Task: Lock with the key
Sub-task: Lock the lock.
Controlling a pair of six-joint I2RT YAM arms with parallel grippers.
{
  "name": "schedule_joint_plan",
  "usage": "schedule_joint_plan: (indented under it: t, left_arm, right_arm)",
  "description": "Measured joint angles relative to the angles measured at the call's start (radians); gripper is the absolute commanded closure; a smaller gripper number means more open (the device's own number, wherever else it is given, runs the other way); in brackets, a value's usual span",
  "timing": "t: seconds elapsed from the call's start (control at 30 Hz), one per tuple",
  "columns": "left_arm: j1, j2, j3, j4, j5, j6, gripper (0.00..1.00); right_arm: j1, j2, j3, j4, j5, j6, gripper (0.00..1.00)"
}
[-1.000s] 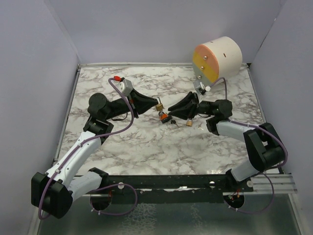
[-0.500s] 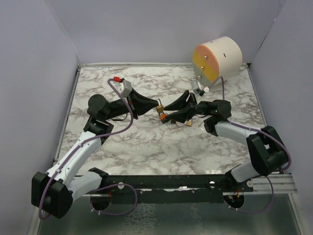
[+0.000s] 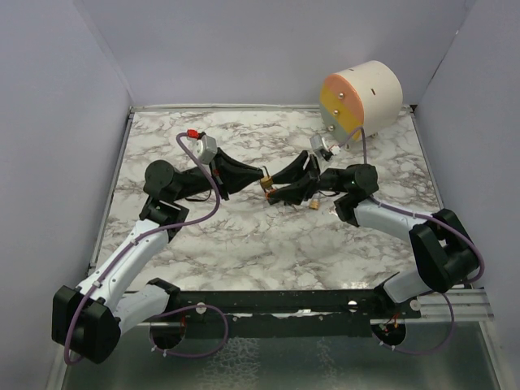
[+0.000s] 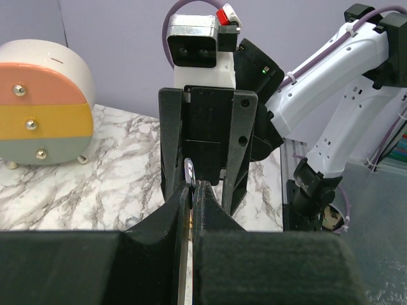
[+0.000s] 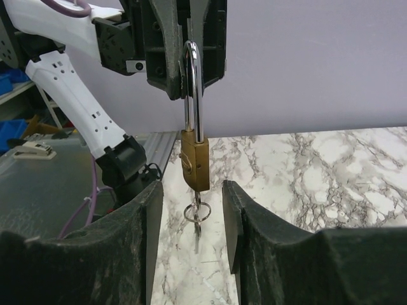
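A brass padlock (image 5: 194, 166) hangs upright by its steel shackle (image 5: 192, 89), and my left gripper (image 4: 191, 187) is shut on that shackle. A key (image 5: 198, 202) sits in the bottom of the padlock, with a key ring (image 5: 197, 213) and a second key dangling from it. My right gripper (image 5: 191, 219) is open, one finger on each side of the key and ring, touching neither. In the top view the padlock (image 3: 266, 180) is above mid-table, between the left gripper (image 3: 260, 174) and the right gripper (image 3: 276, 188), which face each other.
A round cream drum (image 3: 361, 97) with a pink, yellow and grey face lies at the back right, also in the left wrist view (image 4: 41, 108). A small brass item (image 3: 313, 205) lies on the marble table (image 3: 244, 244) under the right arm. Purple walls surround the table.
My right gripper has opened wider and moved left, so its fingers now stand on either side of the key under the padlock. The left gripper has kept hold and shifted slightly.
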Motion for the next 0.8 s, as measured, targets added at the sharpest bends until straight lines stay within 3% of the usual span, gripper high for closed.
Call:
schedule_joint_plan:
  t: [0.17,0.33,0.43,0.8]
  left_arm:
    - [0.0,-0.01,-0.005,0.01,0.002,-0.006,1.0]
    - [0.0,-0.018,-0.005,0.016,0.0,-0.005,1.0]
    - [0.0,-0.023,-0.005,0.023,0.0,-0.005,1.0]
    - [0.0,-0.04,-0.026,0.032,-0.032,0.013,1.0]
  right_arm:
    - [0.005,0.0,0.002,-0.018,0.008,-0.017,0.86]
    - [0.01,0.0,0.012,-0.039,0.012,-0.032,0.88]
    - [0.013,0.0,0.013,-0.045,0.013,-0.039,0.99]
    - [0.027,-0.002,0.016,-0.09,0.031,-0.08,0.99]
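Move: The key hanging with its ring below the held brass padlock is about 2 cm left of the right fingers, between their open tips in depth and level in height; the lock body is some 3 cm above the key. On the table about 25 cm below, the orange-black padlock lies roughly 4 cm ahead of the right hand and another brass lock 12 cm right, 3 cm ahead. From the left hand the key hangs about 7 cm down and 1 cm right. The key under the brass padlock is what the right hand takes: its half-open fingers close fully around it from either side, just beneath the lock body, while the hand edges left by about 1 cm and sinks slightly. The left hand keeps its pinch on the shackle and eases up about 1 cm. ##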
